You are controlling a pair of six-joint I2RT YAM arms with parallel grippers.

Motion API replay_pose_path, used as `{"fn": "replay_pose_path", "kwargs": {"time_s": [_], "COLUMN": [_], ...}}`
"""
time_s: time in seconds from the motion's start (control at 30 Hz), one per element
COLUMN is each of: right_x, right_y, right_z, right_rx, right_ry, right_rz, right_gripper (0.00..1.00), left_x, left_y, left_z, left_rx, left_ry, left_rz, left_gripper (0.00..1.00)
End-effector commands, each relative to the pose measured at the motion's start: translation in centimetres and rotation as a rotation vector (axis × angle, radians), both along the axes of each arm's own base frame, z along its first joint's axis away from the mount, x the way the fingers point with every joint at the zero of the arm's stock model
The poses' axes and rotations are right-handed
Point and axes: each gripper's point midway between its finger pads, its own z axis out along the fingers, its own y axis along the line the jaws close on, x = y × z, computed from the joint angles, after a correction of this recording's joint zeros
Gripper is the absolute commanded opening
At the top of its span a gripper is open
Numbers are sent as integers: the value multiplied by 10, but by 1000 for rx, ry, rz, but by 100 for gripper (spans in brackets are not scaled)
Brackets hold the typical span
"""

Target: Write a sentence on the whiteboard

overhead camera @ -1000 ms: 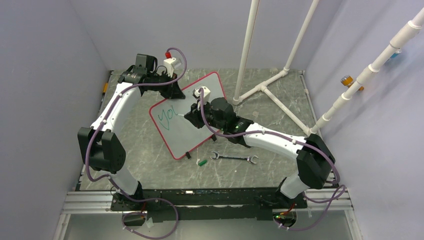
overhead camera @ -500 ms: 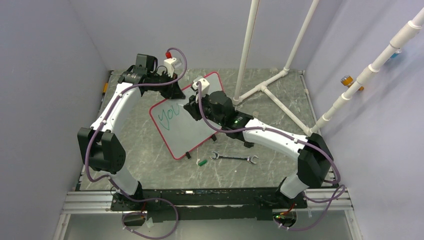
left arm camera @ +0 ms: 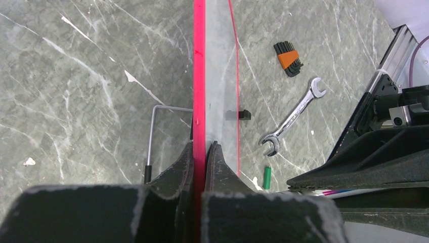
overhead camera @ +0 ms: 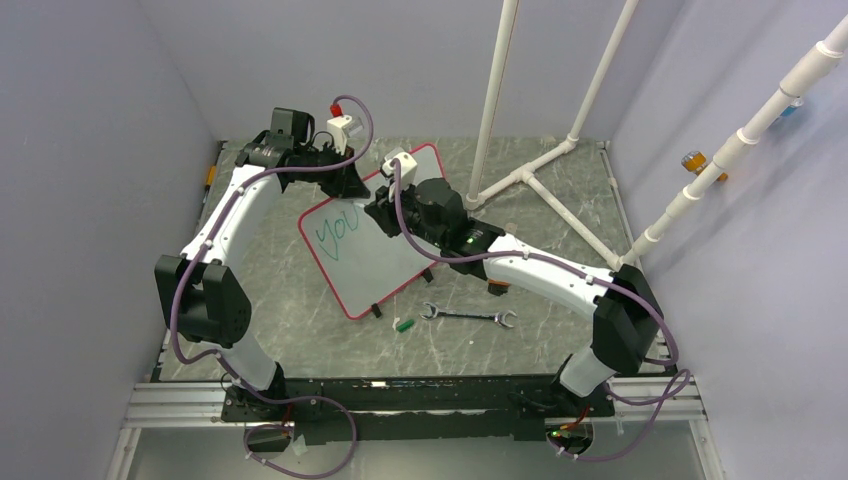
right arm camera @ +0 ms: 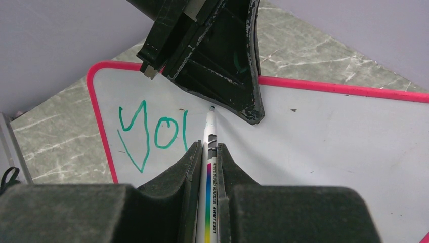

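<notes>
The whiteboard (overhead camera: 385,265) lies slantwise at mid-table, white with a red frame (left arm camera: 199,76). My left gripper (overhead camera: 350,180) (left arm camera: 201,144) is shut on its far edge, one finger on each face. Green lettering of the sentence (overhead camera: 338,232) (right arm camera: 152,132) reads "you" near the board's left corner. My right gripper (overhead camera: 383,215) (right arm camera: 207,147) is shut on a white marker (right arm camera: 209,131) with a rainbow stripe. The marker's tip is at the board surface (right arm camera: 313,142), just right of the last green stroke and under the left gripper's black body (right arm camera: 212,50).
A wrench (overhead camera: 467,317) (left arm camera: 293,117) and a green marker cap (overhead camera: 403,325) (left arm camera: 266,177) lie near the board's near side. A folded hex key set (left arm camera: 288,58) lies on the table, and a wire stand is behind the whiteboard. White pipes (overhead camera: 530,175) stand at the back right.
My right gripper has moved the marker up the board toward the far side, and the letter "u" has been added after "yo". The left gripper has kept still on the board's edge.
</notes>
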Motion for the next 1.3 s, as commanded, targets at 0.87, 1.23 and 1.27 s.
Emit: {"fn": "replay_pose_path", "kwargs": {"time_s": [0.87,1.23,1.27], "right_x": [-31,-44,-45], "right_y": [-68,-113,-114], "right_z": [-20,37,39], "right_rx": [-24,39,44], "right_ry": [43,-91,-98], "right_rz": [-112,-187,-187], "right_gripper": [0,0,0], "left_x": [12,6,5], "left_y": [41,37,38], "left_z": [-31,-24,-24], "left_rx": [289,276,275], "left_ry": [-85,-110,-114], "left_rz": [62,61,67], "left_gripper": [0,0,0]}}
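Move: The right hand's marker tip is already on the whiteboard at the top right of the half-written "u", about 5 cm ahead of that hand, 6 cm left and 1 cm below it. From the hand, the "o" is some 2 cm ahead, 9 cm left and 5 cm down, the "y" 13 cm left, level fore and aft and 7 cm down. The left hand grips the board's upper edge; from it the marker spot lies about 2 cm back, 2 cm left and 2 cm below. Keeping its tip on the board, the right hand drags the marker down about 6 cm, drifting back and right towards the end, for the right leg of the "u". The tip then comes off and the still-closed hand swings up some 9 cm, right about 6 cm and a little back, nose tilting up about 10 degrees. The left hand keeps its pinch on the edge. ##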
